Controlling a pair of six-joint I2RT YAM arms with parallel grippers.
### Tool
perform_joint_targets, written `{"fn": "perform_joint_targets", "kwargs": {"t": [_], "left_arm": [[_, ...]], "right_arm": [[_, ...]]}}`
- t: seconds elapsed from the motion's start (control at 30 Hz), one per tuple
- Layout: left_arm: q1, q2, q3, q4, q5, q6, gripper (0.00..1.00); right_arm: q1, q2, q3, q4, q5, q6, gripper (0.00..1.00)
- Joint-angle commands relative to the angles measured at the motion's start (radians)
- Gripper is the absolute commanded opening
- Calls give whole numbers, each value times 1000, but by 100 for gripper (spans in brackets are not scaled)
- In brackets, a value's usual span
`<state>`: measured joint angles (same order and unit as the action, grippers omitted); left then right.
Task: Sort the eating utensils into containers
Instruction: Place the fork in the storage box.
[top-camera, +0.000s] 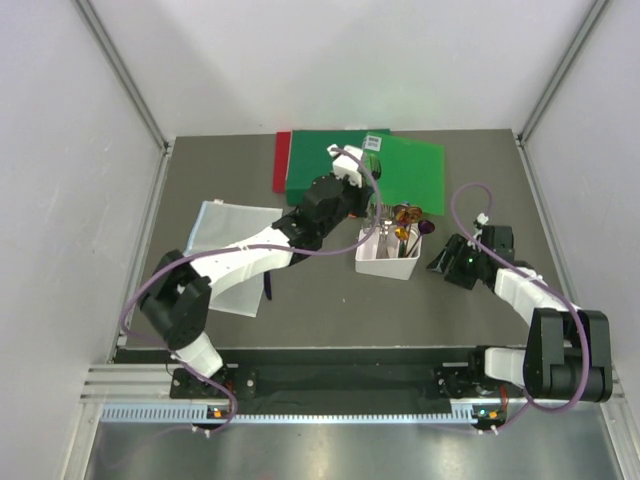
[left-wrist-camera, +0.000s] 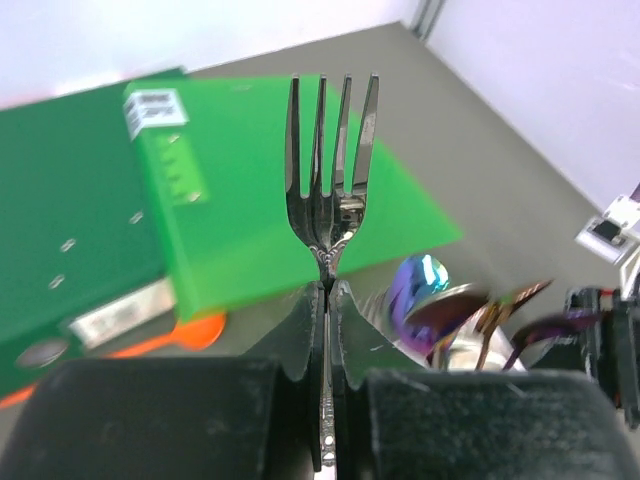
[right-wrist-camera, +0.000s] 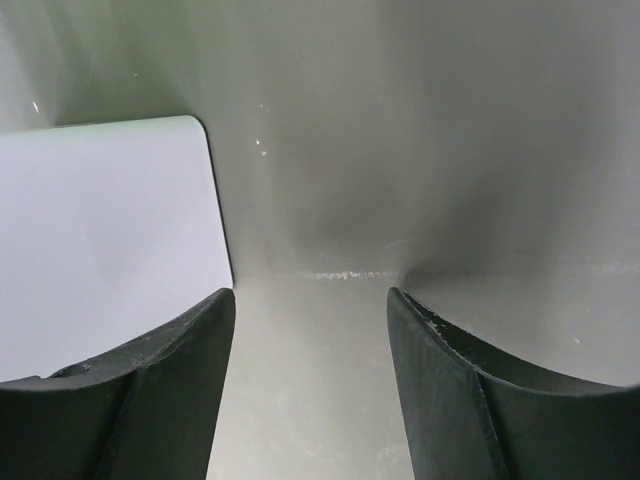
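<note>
A silver fork (left-wrist-camera: 330, 150) stands upright, tines up, with my left gripper (left-wrist-camera: 328, 290) shut on its handle. From above, that left gripper (top-camera: 366, 190) hangs over the near edge of the green folder, just behind the white bin (top-camera: 372, 266). Several rainbow and purple utensils (top-camera: 408, 220) stand in the bin, and they show blurred (left-wrist-camera: 430, 300) beside the fork. An orange spoon (left-wrist-camera: 190, 332) pokes out from under the folder. A dark blue utensil (top-camera: 267, 286) lies under my left arm. My right gripper (top-camera: 450, 262) is open and empty to the right of the bin; its fingers (right-wrist-camera: 180, 370) frame bare table.
A green folder (top-camera: 415, 180) lies on a red one (top-camera: 281, 160) at the back. A clear plastic sheet (top-camera: 222, 235) lies at the left, partly under my left arm. A white rounded surface (right-wrist-camera: 100, 240) fills the left of the right wrist view. Walls enclose the table.
</note>
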<state>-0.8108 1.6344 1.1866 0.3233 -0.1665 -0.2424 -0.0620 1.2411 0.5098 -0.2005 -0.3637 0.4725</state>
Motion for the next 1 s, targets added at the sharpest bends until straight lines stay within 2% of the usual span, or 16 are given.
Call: {"fn": "perform_joint_targets", "kwargs": {"t": [0.0,0.43,0.67,0.77,0.83,0.97], "left_arm": [[-16,73,100,149,53,-9,0],[-80,168,39,212,68,-52,0],[-97,171,-25,175,42,-77,0],[-97,150,-61,151,32,-84,11],[-97,134,-88,142,35,-84,29],[-99,59,-143,149,13,-75,44]], "right_arm": [[-18,-35,19,9,8,-8,63],[-18,-28,33,4,8,-11,63],[-18,-42,38,-4,9,-11,63],[-18,-49,45,-13,9,-12,63],[-18,-66,49,-16,8,-14,63],[-16,-109,70,-20,0,-23,63]]}}
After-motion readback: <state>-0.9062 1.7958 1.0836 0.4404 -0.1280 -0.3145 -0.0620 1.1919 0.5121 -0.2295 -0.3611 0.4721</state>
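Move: The left hand already holds the upright fork; the storage box lies some 7 cm back, 6 cm to the right and about 20 cm below. The forks already in the box have their heads 4 cm back, 4 cm right and 12 cm below; the green folder is 9 cm ahead and 6 cm right, the orange spoon 1 cm ahead and 7 cm left, both on the table. From the idle right hand the box lies 3 cm ahead, 12 cm left. Left hand carries the fork about 6 cm right, then sinks back towards the box, 10 cm down overall, fingers opening. ##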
